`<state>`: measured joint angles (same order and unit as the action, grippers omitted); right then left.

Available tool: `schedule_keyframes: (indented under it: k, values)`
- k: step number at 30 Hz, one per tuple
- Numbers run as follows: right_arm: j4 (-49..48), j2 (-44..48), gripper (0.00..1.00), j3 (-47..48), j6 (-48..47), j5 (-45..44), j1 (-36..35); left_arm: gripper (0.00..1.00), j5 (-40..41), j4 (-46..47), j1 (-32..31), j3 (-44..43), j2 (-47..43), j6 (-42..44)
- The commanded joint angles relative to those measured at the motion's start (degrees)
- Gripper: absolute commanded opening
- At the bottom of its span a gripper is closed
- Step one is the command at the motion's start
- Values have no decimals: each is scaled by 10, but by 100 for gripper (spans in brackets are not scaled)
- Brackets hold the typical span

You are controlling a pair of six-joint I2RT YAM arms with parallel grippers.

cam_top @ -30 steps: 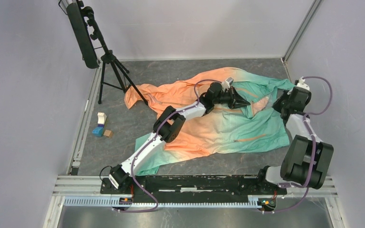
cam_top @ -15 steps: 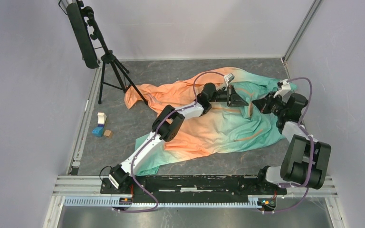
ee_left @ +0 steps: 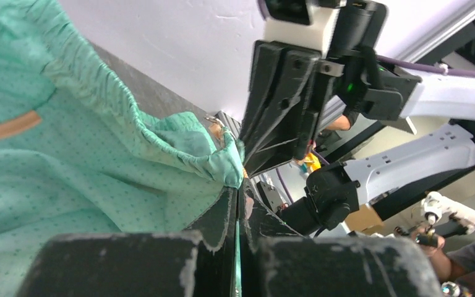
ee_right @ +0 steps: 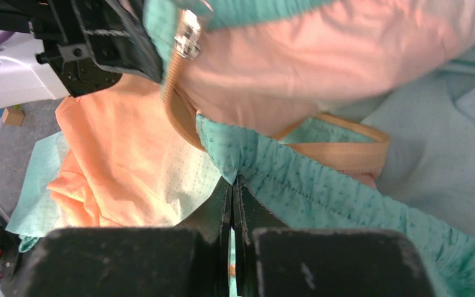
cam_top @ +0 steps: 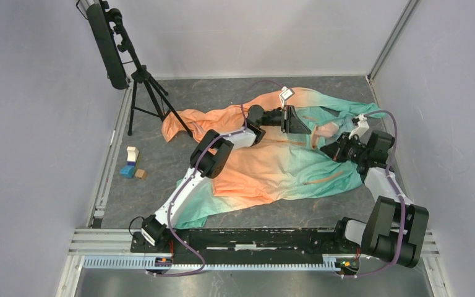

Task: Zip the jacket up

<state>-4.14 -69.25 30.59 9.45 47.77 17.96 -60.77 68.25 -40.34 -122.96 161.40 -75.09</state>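
The jacket [cam_top: 272, 167] lies spread on the floor, orange on the left and mint green on the right. My left gripper [cam_top: 297, 120] is over its far middle, shut on a green hem fold, which shows pinched at the tips in the left wrist view [ee_left: 238, 185]. My right gripper [cam_top: 329, 148] is just right of it, shut on another green elastic hem edge [ee_right: 232, 180]. A small metal zipper slider [ee_right: 188, 37] hangs on the orange-edged fabric above the right fingers. The two grippers sit close together; the right one [ee_left: 284, 99] shows in the upper middle and right of the left wrist view.
A black tripod with a light bar [cam_top: 137, 74] stands at the back left, one leg on the orange sleeve. Small blocks [cam_top: 131, 164] lie on the left floor. Grey walls close the sides and back. The mounting rail [cam_top: 253, 238] runs along the near edge.
My left gripper has drawn back and left, lifting its green fold. My right gripper has swung from the jacket's right edge leftward toward the middle, pulling the hem with it.
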Motion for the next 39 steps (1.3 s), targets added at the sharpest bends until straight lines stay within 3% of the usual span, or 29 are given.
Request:
schedule_keyframes:
  k: [1, 12, 20, 28, 30, 32, 34, 35, 39]
  values:
    - [40, 15, 0, -1, 4, 5, -2, 2, -16, 120, 2, 23, -54, 22]
    - [18, -17, 0, 12, -11, 52, -20, 2, -40, 169, 0, 54, -58, 96]
    - [-13, -31, 0, 1, 14, 74, -19, 2, -51, 209, 2, -4, -16, 46]
    - [-31, -30, 0, -13, 26, 81, -19, 2, -51, 209, 9, -2, -10, 39]
    - [17, -16, 0, -5, 9, 21, -20, 2, -47, 207, 9, 5, -10, 39]
    - [131, -12, 0, 33, -41, -134, -18, 2, -43, 200, 10, 13, -12, 40]
    - [174, -10, 0, 46, -38, -265, -11, 2, -35, 190, 9, 25, -16, 46]
    - [175, -10, 0, 42, -31, -288, -1, 2, -29, 184, 9, 34, -20, 52]
    - [145, -49, 7, 29, -26, -211, 11, 2, -13, 173, 7, 63, -32, 64]
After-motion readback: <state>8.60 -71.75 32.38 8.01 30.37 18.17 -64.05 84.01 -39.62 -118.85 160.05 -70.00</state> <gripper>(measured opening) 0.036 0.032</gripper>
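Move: The zipper slider sits at the hem corner that the left fingers already pinch, about 2 cm to that hand's right, level with it fore and aft and 1 cm above. From the right hand, which already holds the jacket's other hem corner, the slider lies some 6 cm ahead, 3 cm left and 3 cm up. The lower pocket zip is roughly 10 cm behind, 2 cm right and 11 cm below the right hand; the teal far sleeve is some 15 cm ahead, 9 cm right and 10 cm below. The pinched free hem corner is first edged some 2.5 cm left and a little back and down beside the slider by the right hand, then swung away about 6 cm right and 4 cm down, turning some 20 degrees clockwise and tipping lower. The left hand, keeping the slider-side corner, eases back and left about 2 cm, bobs up and down and rolls close to 20 degrees; both grips stay shut. ##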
